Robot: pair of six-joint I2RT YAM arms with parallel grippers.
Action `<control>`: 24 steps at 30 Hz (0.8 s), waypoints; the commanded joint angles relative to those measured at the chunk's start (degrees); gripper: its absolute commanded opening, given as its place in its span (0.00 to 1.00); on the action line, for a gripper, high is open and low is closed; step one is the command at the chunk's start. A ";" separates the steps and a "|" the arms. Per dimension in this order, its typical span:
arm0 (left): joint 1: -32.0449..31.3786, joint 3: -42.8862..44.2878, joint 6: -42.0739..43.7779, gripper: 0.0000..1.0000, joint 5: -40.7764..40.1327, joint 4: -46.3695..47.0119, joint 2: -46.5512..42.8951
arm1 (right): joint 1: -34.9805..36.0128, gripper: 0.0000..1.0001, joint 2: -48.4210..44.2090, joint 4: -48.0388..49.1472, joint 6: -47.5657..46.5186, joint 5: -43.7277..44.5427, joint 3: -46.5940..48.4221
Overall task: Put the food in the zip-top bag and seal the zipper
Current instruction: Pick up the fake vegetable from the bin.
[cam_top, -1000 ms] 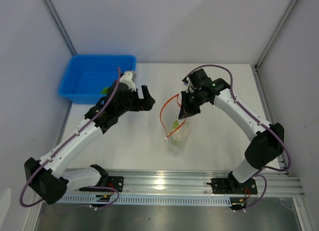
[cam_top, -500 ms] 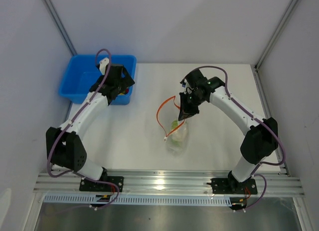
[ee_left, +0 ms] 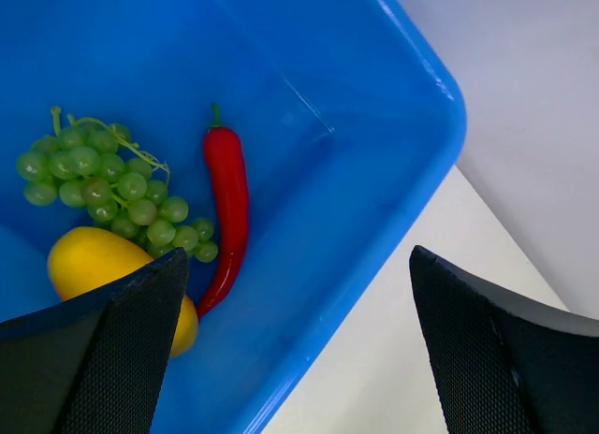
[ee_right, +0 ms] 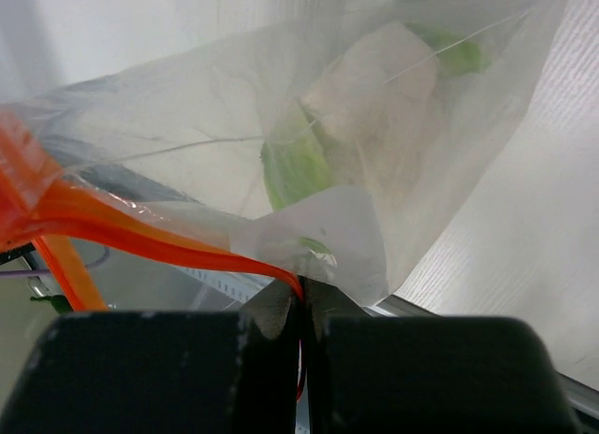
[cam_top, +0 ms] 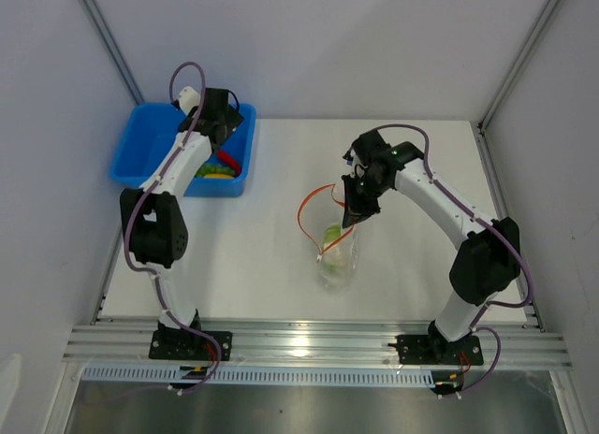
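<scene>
The clear zip-top bag (cam_top: 339,258) hangs in the middle of the table, its mouth held up and its bottom on the table. My right gripper (cam_top: 354,212) (ee_right: 301,298) is shut on the bag's rim at the orange zipper (cam_top: 314,208) (ee_right: 112,224). White cauliflower with green leaves (ee_right: 374,88) (cam_top: 331,236) lies inside the bag. My left gripper (cam_top: 225,135) (ee_left: 298,266) hovers open and empty above the right side of the blue bin (ee_left: 412,144). In that bin lie a green grape bunch (ee_left: 112,186), a red chili pepper (ee_left: 227,205) and a yellow-orange piece (ee_left: 94,266).
The blue bin (cam_top: 140,167) stands at the table's back left corner, against the left wall. Metal frame posts run up the back corners. An aluminium rail (cam_top: 309,345) with both arm bases crosses the near edge.
My left arm has swung from the table's middle back and left to above the blue bin. The right gripper has kept its grip, and the bag has shifted slightly right.
</scene>
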 commanded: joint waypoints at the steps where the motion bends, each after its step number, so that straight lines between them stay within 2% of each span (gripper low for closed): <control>1: 1.25 3.31 -6.44 1.00 -0.96 -3.09 3.04 | -1.67 0.00 0.40 -1.71 -2.01 1.07 1.65; 9: 3.54 7.52 -12.78 1.00 0.62 -4.23 9.46 | -4.22 0.00 -0.57 -1.88 -2.89 1.51 -1.51; 16: 4.24 17.79 -20.33 0.99 0.97 -13.54 17.02 | -5.80 0.00 -0.48 -1.44 -3.15 1.33 -3.35; 24: 5.30 21.32 -25.69 0.99 3.52 -17.49 22.82 | -7.65 0.00 -0.40 -0.65 -2.80 1.16 -4.76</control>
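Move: The red pepper lies on the bin floor below the open left hand, about 5 cm ahead, roughly 1 cm to its right and some 17 cm down. At the same depth, the grapes are about 3 cm ahead and 6 cm left of that hand, and the yellow food is level with it and 3 cm left. From the right hand the pepper is roughly 32 cm ahead, 40 cm left and 15 cm lower. Still pinching the bag's rim, the shut right hand draws it about 5 cm to the right, sinking slightly. Meanwhile the left hand goes down some 10 cm into the blue bin towards the red pepper, also easing forward and a little left, turning about 20 degrees, mostly counter-clockwise with its left side dipping; its fingers stay wide open and touch no food. ##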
